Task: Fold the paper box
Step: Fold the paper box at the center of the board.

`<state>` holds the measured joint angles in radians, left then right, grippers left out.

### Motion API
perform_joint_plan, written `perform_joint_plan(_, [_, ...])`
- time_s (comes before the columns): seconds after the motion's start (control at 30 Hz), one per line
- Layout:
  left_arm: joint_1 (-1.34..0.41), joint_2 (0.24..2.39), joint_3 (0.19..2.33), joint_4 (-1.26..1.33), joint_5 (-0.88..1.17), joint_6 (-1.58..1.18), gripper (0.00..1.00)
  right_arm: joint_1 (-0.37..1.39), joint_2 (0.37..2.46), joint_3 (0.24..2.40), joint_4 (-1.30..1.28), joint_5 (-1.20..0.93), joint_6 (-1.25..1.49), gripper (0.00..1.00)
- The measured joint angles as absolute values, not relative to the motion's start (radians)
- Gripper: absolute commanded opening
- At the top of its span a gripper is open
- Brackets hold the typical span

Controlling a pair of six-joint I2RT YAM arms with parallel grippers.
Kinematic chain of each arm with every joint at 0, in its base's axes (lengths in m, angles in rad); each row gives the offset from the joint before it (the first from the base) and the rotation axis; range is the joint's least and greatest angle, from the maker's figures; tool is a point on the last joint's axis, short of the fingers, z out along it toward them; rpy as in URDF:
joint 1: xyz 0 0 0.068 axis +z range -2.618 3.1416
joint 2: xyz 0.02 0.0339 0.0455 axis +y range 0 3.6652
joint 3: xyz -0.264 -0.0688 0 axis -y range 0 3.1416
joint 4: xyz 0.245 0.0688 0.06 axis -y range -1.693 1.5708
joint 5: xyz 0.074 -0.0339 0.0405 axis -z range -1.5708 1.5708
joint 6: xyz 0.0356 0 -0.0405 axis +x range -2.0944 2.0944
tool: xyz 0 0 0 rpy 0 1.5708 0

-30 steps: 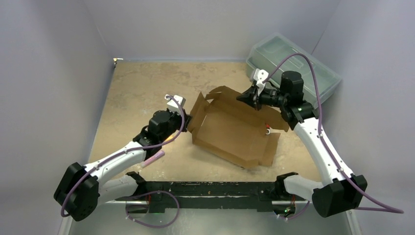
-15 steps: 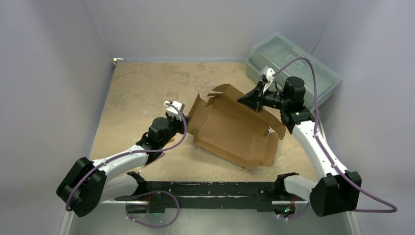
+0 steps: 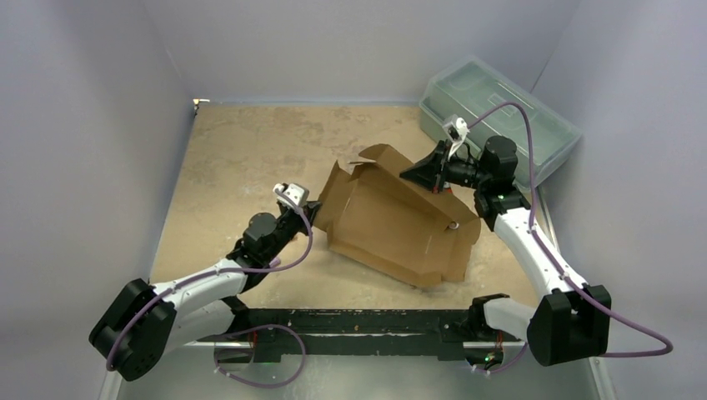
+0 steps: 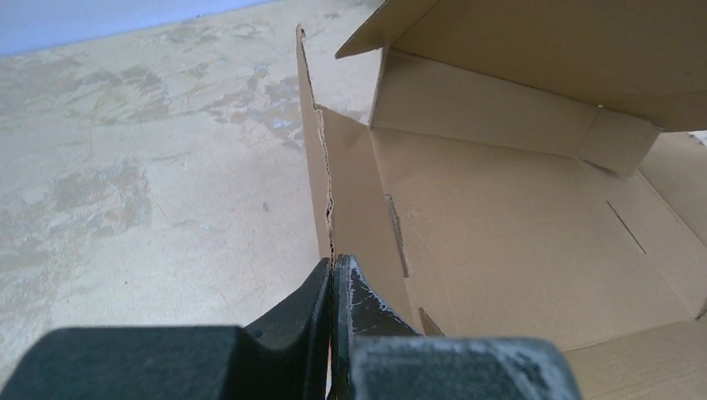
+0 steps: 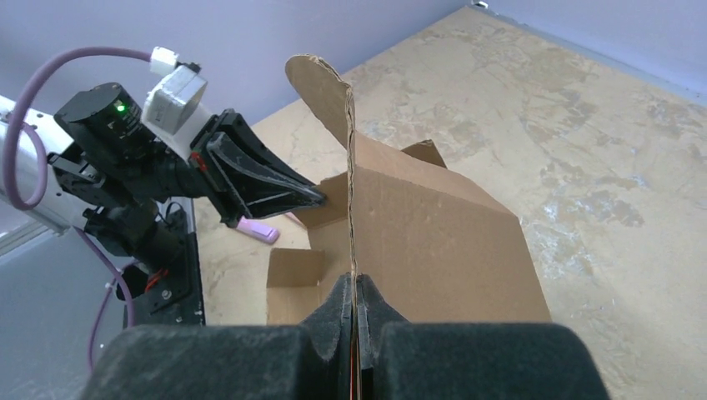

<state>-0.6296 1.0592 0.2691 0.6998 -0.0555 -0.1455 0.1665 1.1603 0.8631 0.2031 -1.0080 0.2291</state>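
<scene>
The paper box (image 3: 400, 225) is a brown cardboard sheet, partly folded, lying mid-table with its side flaps raised. My left gripper (image 3: 313, 202) is shut on the box's left flap; the flap's corrugated edge (image 4: 327, 200) runs straight up from between the closed fingers (image 4: 333, 265). My right gripper (image 3: 408, 175) is shut on the far right flap, whose rounded edge (image 5: 348, 167) stands upright out of the closed jaws (image 5: 357, 282). The box floor (image 4: 517, 250) shows slots and creases.
A translucent grey-green plastic toolbox (image 3: 498, 112) stands at the back right, close behind the right arm. A small pink object (image 5: 258, 229) lies on the tabletop near the left arm. Purple walls close in on three sides.
The left gripper has stayed almost in place, still gripping the left flap. The right gripper has stayed almost in place with its flap, and the box has turned a little.
</scene>
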Motion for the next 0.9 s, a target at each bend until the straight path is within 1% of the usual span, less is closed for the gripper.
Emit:
perform_joint_plan(0.2, [-0.639,1.013,0.265,0.716,-0.022,-0.133,0.0,0.167,1.158,0.871,0.168,-0.952,0.191,0.0])
perform_joint_plan(0.47, [-0.678,0.986,0.284,0.689,-0.009,-0.068,0.0,0.167,1.158,0.955,0.093,-0.869,0.131,0.0])
perform_joint_plan(0.73, [-0.71,1.058,0.366,0.644,-0.004,0.011,0.0,0.167,1.159,0.974,0.065,-0.856,0.119,0.0])
perform_joint_plan(0.9, [-0.71,1.103,0.443,0.565,-0.006,0.066,0.0,0.168,1.176,1.018,-0.001,-0.857,0.045,0.0])
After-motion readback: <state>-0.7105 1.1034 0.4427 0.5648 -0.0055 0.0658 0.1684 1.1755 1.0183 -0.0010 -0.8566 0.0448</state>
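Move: The paper box's middle lies about 18 cm right of the left gripper, which holds its left side wall, some 2 cm nearer the base and 9 cm lower. From the right gripper, holding the lid edge, the box's middle is about 2 cm back, 1 cm right and 22 cm down; the wrench lies about 10 cm ahead and 10 cm right of that gripper, some 28 cm below. The purple stick is roughly 10 cm left and 6 cm back of the left gripper, 14 cm down. Keep both grippers shut on the cardboard. Carry the left one, still pinching the side wall, about 4 cm right towards the box's middle and some 3 cm up, easing slightly back then forward again, turning clockwise and finally rolling its left side up. Meanwhile draw the lid edge about 3 cm forward and 2 cm up with the right gripper, mostly early on, turning slightly clockwise. ##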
